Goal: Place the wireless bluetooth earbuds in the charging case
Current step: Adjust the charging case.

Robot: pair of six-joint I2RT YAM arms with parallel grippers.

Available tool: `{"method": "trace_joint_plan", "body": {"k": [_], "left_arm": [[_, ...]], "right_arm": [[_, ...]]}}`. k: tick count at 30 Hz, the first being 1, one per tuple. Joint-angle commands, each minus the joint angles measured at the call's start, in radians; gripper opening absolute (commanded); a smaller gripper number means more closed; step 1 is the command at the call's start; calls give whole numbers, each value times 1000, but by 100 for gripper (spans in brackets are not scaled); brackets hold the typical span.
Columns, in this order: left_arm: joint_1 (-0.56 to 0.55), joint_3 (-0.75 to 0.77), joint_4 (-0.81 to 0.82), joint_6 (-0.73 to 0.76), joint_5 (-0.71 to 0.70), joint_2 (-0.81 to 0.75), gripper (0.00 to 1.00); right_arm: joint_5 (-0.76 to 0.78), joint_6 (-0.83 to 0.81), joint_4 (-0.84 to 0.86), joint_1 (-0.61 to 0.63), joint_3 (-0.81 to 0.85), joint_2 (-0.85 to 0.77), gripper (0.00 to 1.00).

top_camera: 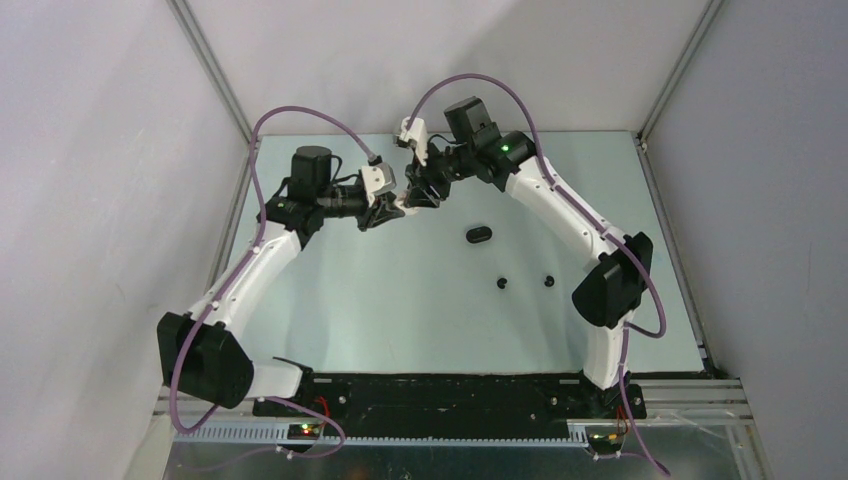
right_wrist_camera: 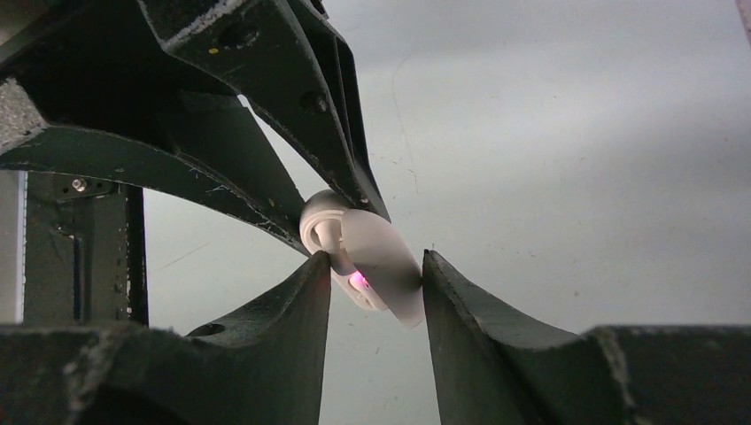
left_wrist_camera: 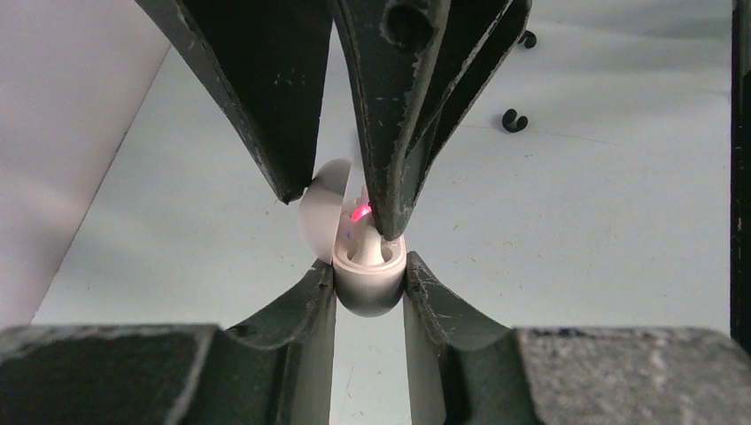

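A white charging case (left_wrist_camera: 370, 288) hangs above the table with my left gripper (left_wrist_camera: 369, 263) shut on its body. Its lid (left_wrist_camera: 319, 212) stands open to the left. A white earbud (left_wrist_camera: 366, 251) sits in the case mouth beside a pink light. My right gripper (right_wrist_camera: 376, 257) comes in from the opposite side and straddles the lid (right_wrist_camera: 385, 252). One fingertip rests on the lid's outside, the other at the case rim, with the jaws apart. In the top view both grippers meet at the case (top_camera: 403, 207). Two black earbuds (top_camera: 503, 283) (top_camera: 549, 279) lie loose on the table.
A black pill-shaped case (top_camera: 479, 234) lies shut on the table, right of the grippers and behind the black earbuds. White enclosure walls with metal corner posts (top_camera: 215, 80) surround the table.
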Motion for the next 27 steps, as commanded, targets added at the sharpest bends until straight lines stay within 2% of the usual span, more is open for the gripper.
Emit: {"method": "trace_joint_plan", "body": {"k": [1, 10, 11, 13, 19, 21, 25, 27], "left_arm": [[-11, 39, 9, 3, 81, -10, 0], [-11, 40, 9, -3, 74, -5, 0], [-10, 40, 10, -5, 74, -4, 0], [-8, 41, 10, -10, 74, -1, 0], [11, 52, 10, -41, 83, 12, 0], [27, 61, 9, -63, 97, 19, 0], [54, 71, 11, -100, 132, 21, 0], [58, 67, 11, -104, 140, 15, 0]], "right_arm": [[70, 14, 89, -3, 36, 24, 45], [99, 48, 110, 3, 34, 28, 44], [100, 49, 112, 4, 34, 28, 45], [122, 56, 123, 6, 29, 26, 54], [179, 59, 152, -2, 35, 13, 61], [139, 38, 131, -19, 41, -2, 65], [-149, -91, 20, -90, 20, -64, 73], [-221, -129, 30, -122, -30, -106, 78]]}}
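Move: The open white charging case sits in the left fingertips, its middle about 2 cm to the right of the left hand point and 1 cm ahead. The right fingertips straddle it; from that hand it lies about 1 cm left and 1 cm lower. On the table, some 26 cm below the right hand, the black case lies about 16 cm to its right, nearly level with it, and the nearer black earbud 20 cm right and 11 cm back. Keep the white case pinched in the left gripper, nearly still, easing it barely 1 cm and tilting it only slightly. Let the right gripper close a trace more around lid and body, then spread it from under half to about three-quarters open while taking it some 2 cm forward; finish by backing it 1 cm to the right, so both fingers come free of the case. ##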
